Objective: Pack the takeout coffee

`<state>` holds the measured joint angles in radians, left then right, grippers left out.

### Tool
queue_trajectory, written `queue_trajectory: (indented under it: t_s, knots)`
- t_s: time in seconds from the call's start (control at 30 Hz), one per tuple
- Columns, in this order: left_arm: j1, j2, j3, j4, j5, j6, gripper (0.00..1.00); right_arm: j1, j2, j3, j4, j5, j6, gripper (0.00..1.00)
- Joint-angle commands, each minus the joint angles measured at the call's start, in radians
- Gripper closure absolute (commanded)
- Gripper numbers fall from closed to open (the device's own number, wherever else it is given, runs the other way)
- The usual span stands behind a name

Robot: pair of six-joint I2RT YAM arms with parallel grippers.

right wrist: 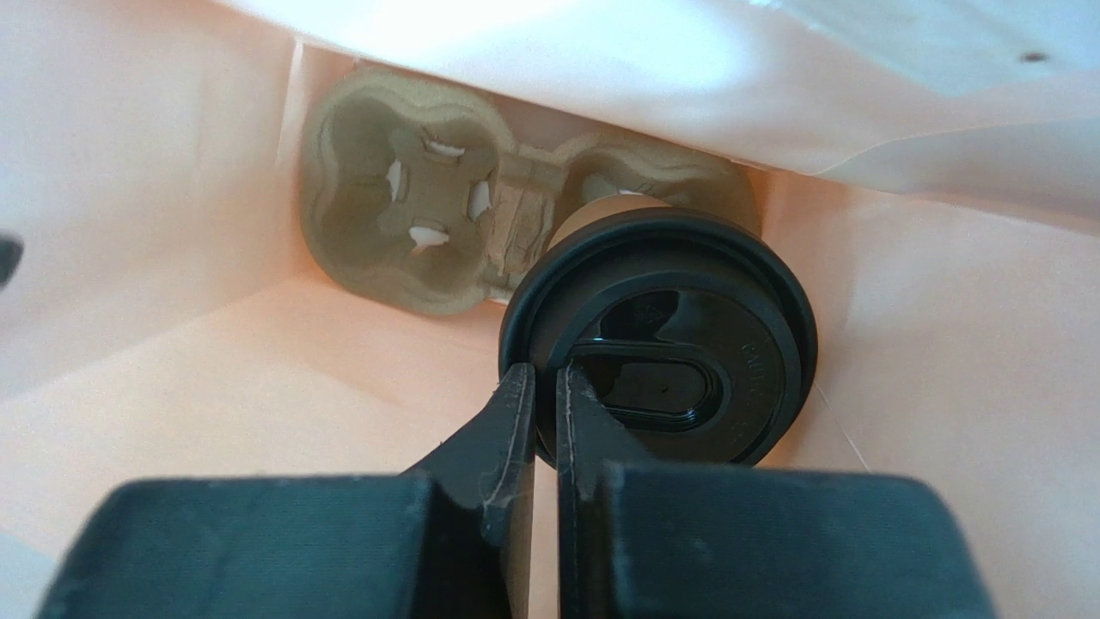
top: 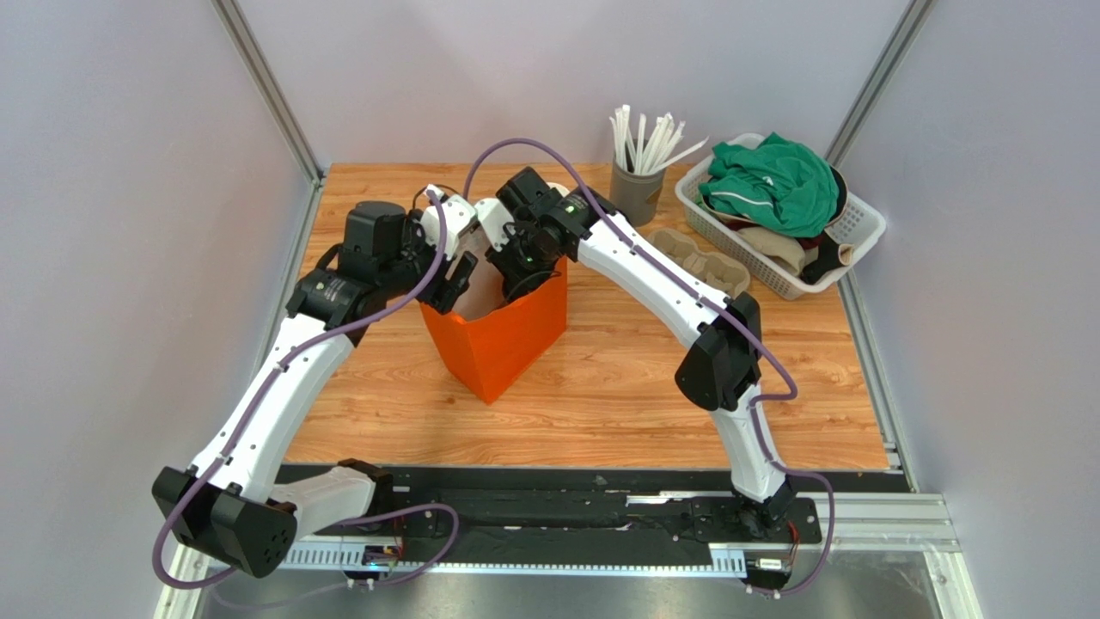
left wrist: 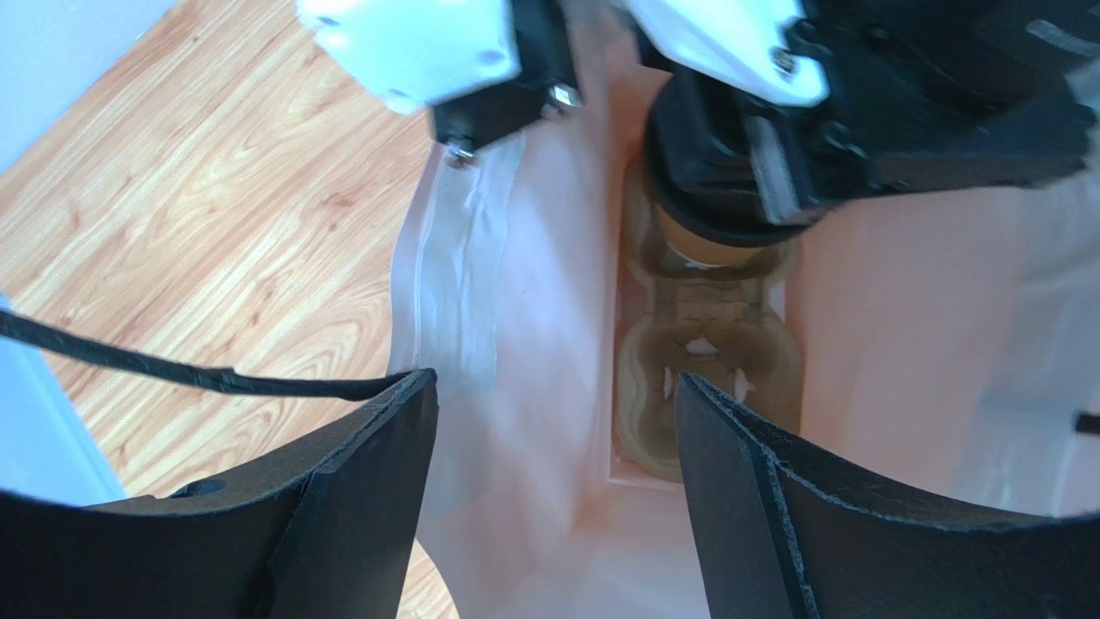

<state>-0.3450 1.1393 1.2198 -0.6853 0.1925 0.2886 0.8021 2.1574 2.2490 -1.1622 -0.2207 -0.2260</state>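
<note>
The takeout coffee (right wrist: 672,323), a tan cup with a round black lid, hangs inside the orange bag (top: 504,338). My right gripper (right wrist: 542,377) is shut on the near-left rim of its lid. The cup sits just over one pocket of a cardboard cup carrier (right wrist: 387,213) lying on the bag's floor. In the left wrist view the cup (left wrist: 704,245) shows under the right arm's black fingers, above the carrier (left wrist: 704,387). My left gripper (left wrist: 555,381) is open at the bag's left rim, looking down into the bag with nothing between its fingers.
A grey holder of white straws (top: 635,187) stands at the back. A white basket (top: 859,226) with green cloth is at the back right. Another cardboard carrier (top: 704,258) lies on the table in front of it.
</note>
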Motion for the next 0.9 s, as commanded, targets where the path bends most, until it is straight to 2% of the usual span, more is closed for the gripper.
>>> queue_trajectory:
  t_s: [0.0, 0.1, 0.17, 0.27, 0.87]
  knots:
    - [0.006, 0.019, 0.012, 0.035, -0.070, -0.032, 0.23, 0.003, -0.031, -0.017, 0.015, -0.016, -0.026, 1.00]
    - [0.006, 0.022, 0.015, 0.029, -0.027, -0.031, 0.23, 0.003, -0.034, -0.028, 0.013, -0.020, -0.033, 1.00]
    - [0.006, 0.022, 0.015, 0.024, 0.005, -0.028, 0.11, 0.003, -0.034, -0.028, 0.013, -0.022, -0.033, 1.00]
    - [0.006, 0.020, 0.011, 0.018, 0.038, -0.022, 0.01, 0.002, -0.036, -0.029, 0.010, -0.022, -0.039, 1.00]
    - [0.006, 0.019, -0.014, 0.030, 0.025, -0.020, 0.01, 0.005, -0.010, -0.031, -0.083, -0.026, -0.090, 1.00]
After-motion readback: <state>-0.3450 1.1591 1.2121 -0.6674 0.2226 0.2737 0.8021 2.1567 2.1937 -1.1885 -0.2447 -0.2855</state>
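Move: From the right hand, which pinches the lidded coffee cup by its lid rim inside the orange bag, the tray's far well lies about 4 cm ahead, 2 cm to the right and 10 cm below. The tray's empty near well is some 4 cm back, 5 cm left, equally low; outside the bag, the stacked cups stand roughly 19 cm ahead, 5 cm right and 6 cm lower. From the left hand the far well is about 5 cm ahead, 12 cm right and 17 cm below. Down, with a slight drift back and left, goes the right hand, about 2 cm in two slow steps with a pause between, keeping its pinch on the lid rim and turning only some 5 degrees as it lowers the cup at the tray's far well. The left hand, nearly in place at the bag's mouth with its fingertip by the handle cord, spreads its fingers from three-quarters to fully open. ##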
